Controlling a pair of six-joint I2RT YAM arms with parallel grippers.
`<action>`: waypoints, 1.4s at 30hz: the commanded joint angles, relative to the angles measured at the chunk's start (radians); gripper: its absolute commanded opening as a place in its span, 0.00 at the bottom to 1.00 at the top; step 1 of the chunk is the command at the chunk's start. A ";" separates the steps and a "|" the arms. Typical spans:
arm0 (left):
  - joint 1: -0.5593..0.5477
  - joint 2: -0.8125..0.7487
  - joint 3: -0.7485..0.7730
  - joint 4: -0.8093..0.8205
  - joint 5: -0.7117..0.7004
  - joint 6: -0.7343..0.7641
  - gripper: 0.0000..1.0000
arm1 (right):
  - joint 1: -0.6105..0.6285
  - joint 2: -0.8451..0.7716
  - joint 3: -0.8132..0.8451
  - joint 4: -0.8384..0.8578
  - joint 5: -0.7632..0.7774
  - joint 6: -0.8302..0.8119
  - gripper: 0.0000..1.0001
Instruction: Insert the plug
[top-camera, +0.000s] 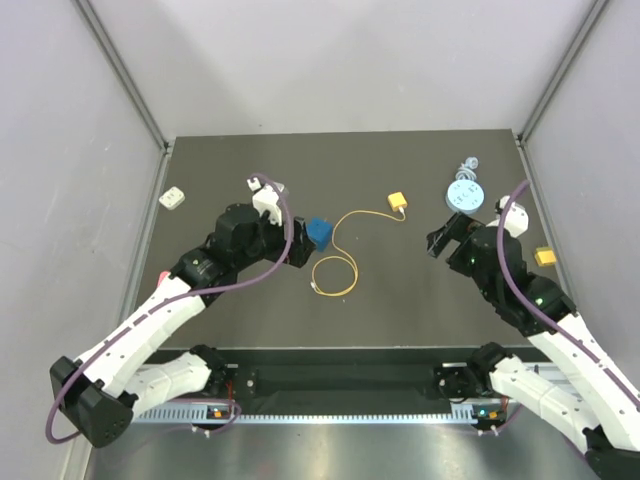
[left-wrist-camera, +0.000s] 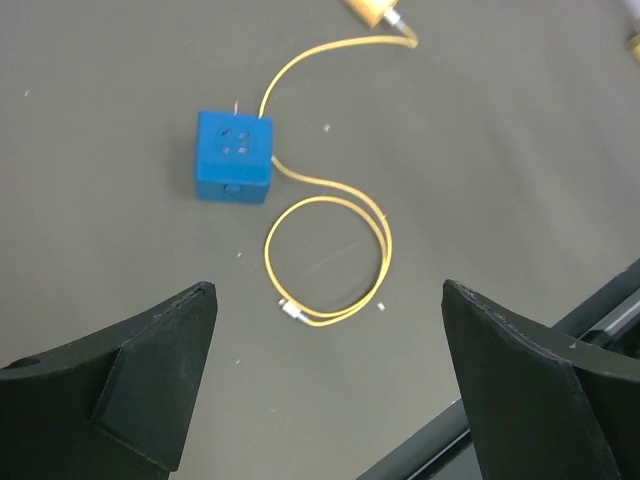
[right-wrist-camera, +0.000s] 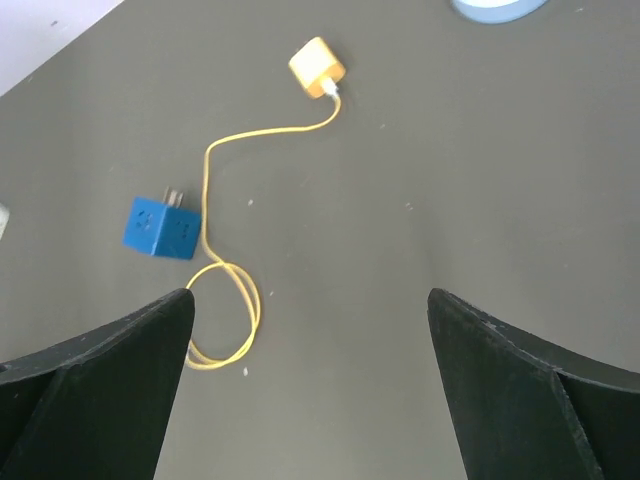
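Note:
The plug (top-camera: 397, 202) is a small yellow block lying flat on the dark table, right of centre; the right wrist view shows it at the top (right-wrist-camera: 317, 68), and the left wrist view cuts it off at the top edge (left-wrist-camera: 375, 8). Its thin yellow cable (top-camera: 335, 275) curls into a loop and ends in a small silver tip (left-wrist-camera: 290, 311). A blue cube socket (top-camera: 319, 233) (left-wrist-camera: 233, 157) (right-wrist-camera: 162, 228) sits beside the cable. My left gripper (top-camera: 293, 250) (left-wrist-camera: 327, 295) hovers open just left of the cube. My right gripper (top-camera: 438, 240) (right-wrist-camera: 310, 295) is open too, right of the plug, holding nothing.
A light blue round disc (top-camera: 464, 195) and a white coiled cord (top-camera: 467, 165) lie at the back right. A second yellow block (top-camera: 545, 257) with no cable sits by the right wall. A small white piece (top-camera: 173, 198) lies far left. Grey walls enclose three sides.

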 joint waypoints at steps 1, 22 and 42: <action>0.004 -0.004 0.022 -0.017 -0.021 0.038 0.98 | 0.006 0.047 0.027 -0.004 0.108 0.032 1.00; 0.003 -0.135 -0.110 0.104 0.016 0.072 0.98 | -0.816 0.803 0.244 0.094 0.282 0.059 0.96; 0.004 -0.058 -0.093 0.102 0.010 0.086 0.97 | -0.984 0.998 0.227 0.333 0.162 -0.002 0.77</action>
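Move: The yellow adapter with prongs lies by the right side rail, about 33 cm to the right of the open, empty right hand, 9 cm ahead and some 21 cm below. About 20 cm to the left of this adapter and 20 cm farther out is the round white power strip; the yellow charger on the cable lies roughly 27 cm ahead of the right hand and 7 cm to its left. From the left hand the adapter is some 61 cm right, 6 cm ahead. Rightward in one fast sweep of about 30 cm, the right hand first reaches forward, then sinks some 16 cm as it closes on the yellow adapter by the rail. The wrist turns about 60 degrees clockwise and tips the fingers steeply down; they narrow a little but stay apart, short of the adapter and not touching. ##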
